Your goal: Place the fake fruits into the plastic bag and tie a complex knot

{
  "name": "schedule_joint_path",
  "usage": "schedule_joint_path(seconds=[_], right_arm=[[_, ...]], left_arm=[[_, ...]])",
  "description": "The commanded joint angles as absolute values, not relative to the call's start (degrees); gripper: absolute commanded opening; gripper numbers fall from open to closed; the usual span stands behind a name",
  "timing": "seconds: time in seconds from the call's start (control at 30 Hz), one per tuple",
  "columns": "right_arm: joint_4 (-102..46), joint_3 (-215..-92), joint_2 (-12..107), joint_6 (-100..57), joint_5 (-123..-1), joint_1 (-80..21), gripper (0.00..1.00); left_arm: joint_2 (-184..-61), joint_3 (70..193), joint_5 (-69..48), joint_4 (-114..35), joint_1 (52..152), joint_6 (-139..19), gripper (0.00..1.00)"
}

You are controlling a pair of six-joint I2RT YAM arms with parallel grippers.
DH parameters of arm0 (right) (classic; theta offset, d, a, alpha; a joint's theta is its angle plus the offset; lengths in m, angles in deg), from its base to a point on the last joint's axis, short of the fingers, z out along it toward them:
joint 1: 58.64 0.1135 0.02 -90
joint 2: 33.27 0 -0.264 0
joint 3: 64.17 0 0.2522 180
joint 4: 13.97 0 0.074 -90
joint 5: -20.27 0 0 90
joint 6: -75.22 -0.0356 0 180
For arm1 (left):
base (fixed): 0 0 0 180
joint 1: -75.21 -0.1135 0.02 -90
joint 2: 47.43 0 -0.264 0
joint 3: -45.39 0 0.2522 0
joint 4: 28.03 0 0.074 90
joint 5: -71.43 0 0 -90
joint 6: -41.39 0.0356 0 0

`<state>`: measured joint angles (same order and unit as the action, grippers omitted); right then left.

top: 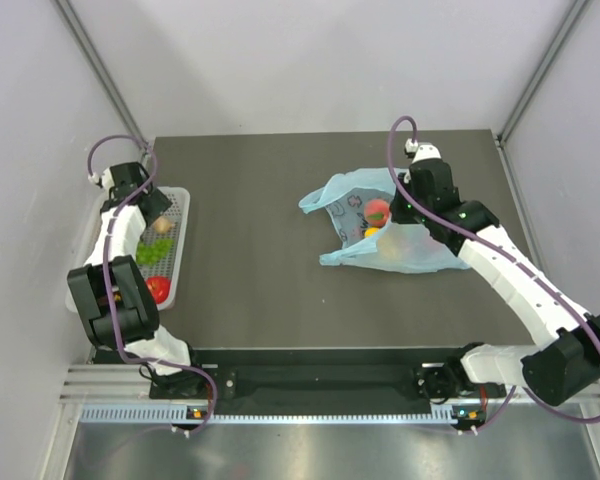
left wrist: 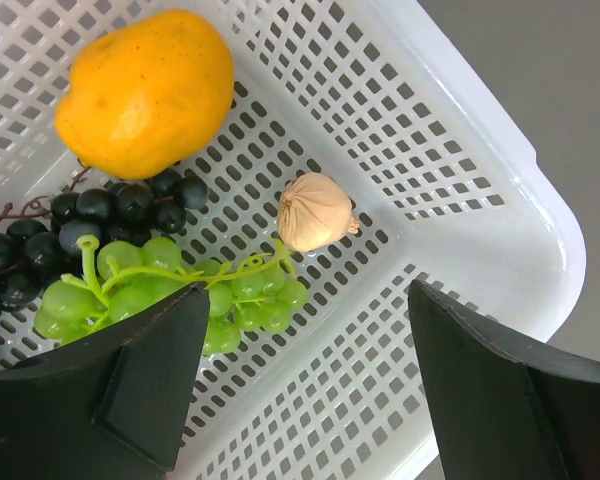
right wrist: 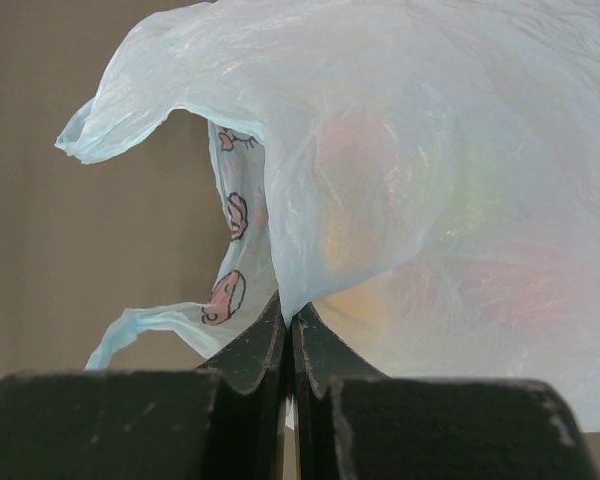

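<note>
The light-blue plastic bag point(top: 410, 250) lies right of the table's middle, its mouth facing left. A red fruit point(top: 378, 210) and a yellow one point(top: 372, 232) show inside it. My right gripper point(right wrist: 290, 318) is shut on a fold of the plastic bag point(right wrist: 400, 180) at its upper edge. My left gripper point(left wrist: 308, 300) hangs open over the white mesh basket point(left wrist: 480, 190), holding nothing. Below it lie a yellow-orange fruit point(left wrist: 145, 90), green grapes point(left wrist: 170, 290), dark grapes point(left wrist: 80, 225) and a small beige bulb point(left wrist: 317, 211). No knot is in view.
The basket point(top: 183, 230) sits at the table's left edge, with a red apple point(top: 158, 288) at its near end. The bag's two handles point(top: 315, 200) spread loosely leftward on the dark tabletop point(top: 250, 280). Grey walls enclose the table on both sides.
</note>
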<state>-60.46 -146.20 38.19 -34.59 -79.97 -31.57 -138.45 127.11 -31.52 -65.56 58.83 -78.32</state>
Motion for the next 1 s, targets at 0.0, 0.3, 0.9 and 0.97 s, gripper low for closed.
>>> schedule_joint_path(seconds=[0.0, 0.3, 0.9, 0.97], right_arm=[[-59.3, -149.3, 38.8, -33.9, -80.4, -32.5, 0.00], [-61.1, -151.6, 39.3, -32.8, -81.2, -32.5, 0.00], [-61.5, -150.7, 39.3, -32.8, -81.9, -32.5, 0.00], [-61.3, -150.5, 39.3, -32.8, -82.0, -32.5, 0.00]], left_arm=[[-139.4, 129.5, -31.9, -65.5, 59.0, -75.9, 0.85], [-153.5, 139.9, -27.2, -71.1, 58.8, -75.0, 0.72], [-160.5, 138.9, -26.4, -66.4, 58.9, -74.4, 0.49], [-161.7, 139.7, -27.0, -67.5, 58.9, -73.9, 0.37]])
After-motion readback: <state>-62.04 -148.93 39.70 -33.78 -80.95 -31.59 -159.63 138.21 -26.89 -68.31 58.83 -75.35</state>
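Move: The small tan bulb on the basket floor lies about 4 cm ahead of the left hand, nearly level sideways, and 9 cm below. The orange is some 11 cm to the bulb's left; the green grapes lie about 7 cm nearer the base than the bulb and 3 cm left of it, the black grapes 7 cm nearer and 10 cm left of it. From the right hand, still pinching the bag, the bulb is roughly 58 cm left, 6 cm farther out and 18 cm lower. The left fingers close to about half open around the tan bulb, a pad meeting each side. To get there the hand first swings forward about 4 cm over the basket, then sinks some 9 cm, almost straight down, while the wrist tips about 13 degrees steeper; the fingers narrow a little on the way and shut in earnest once low. ##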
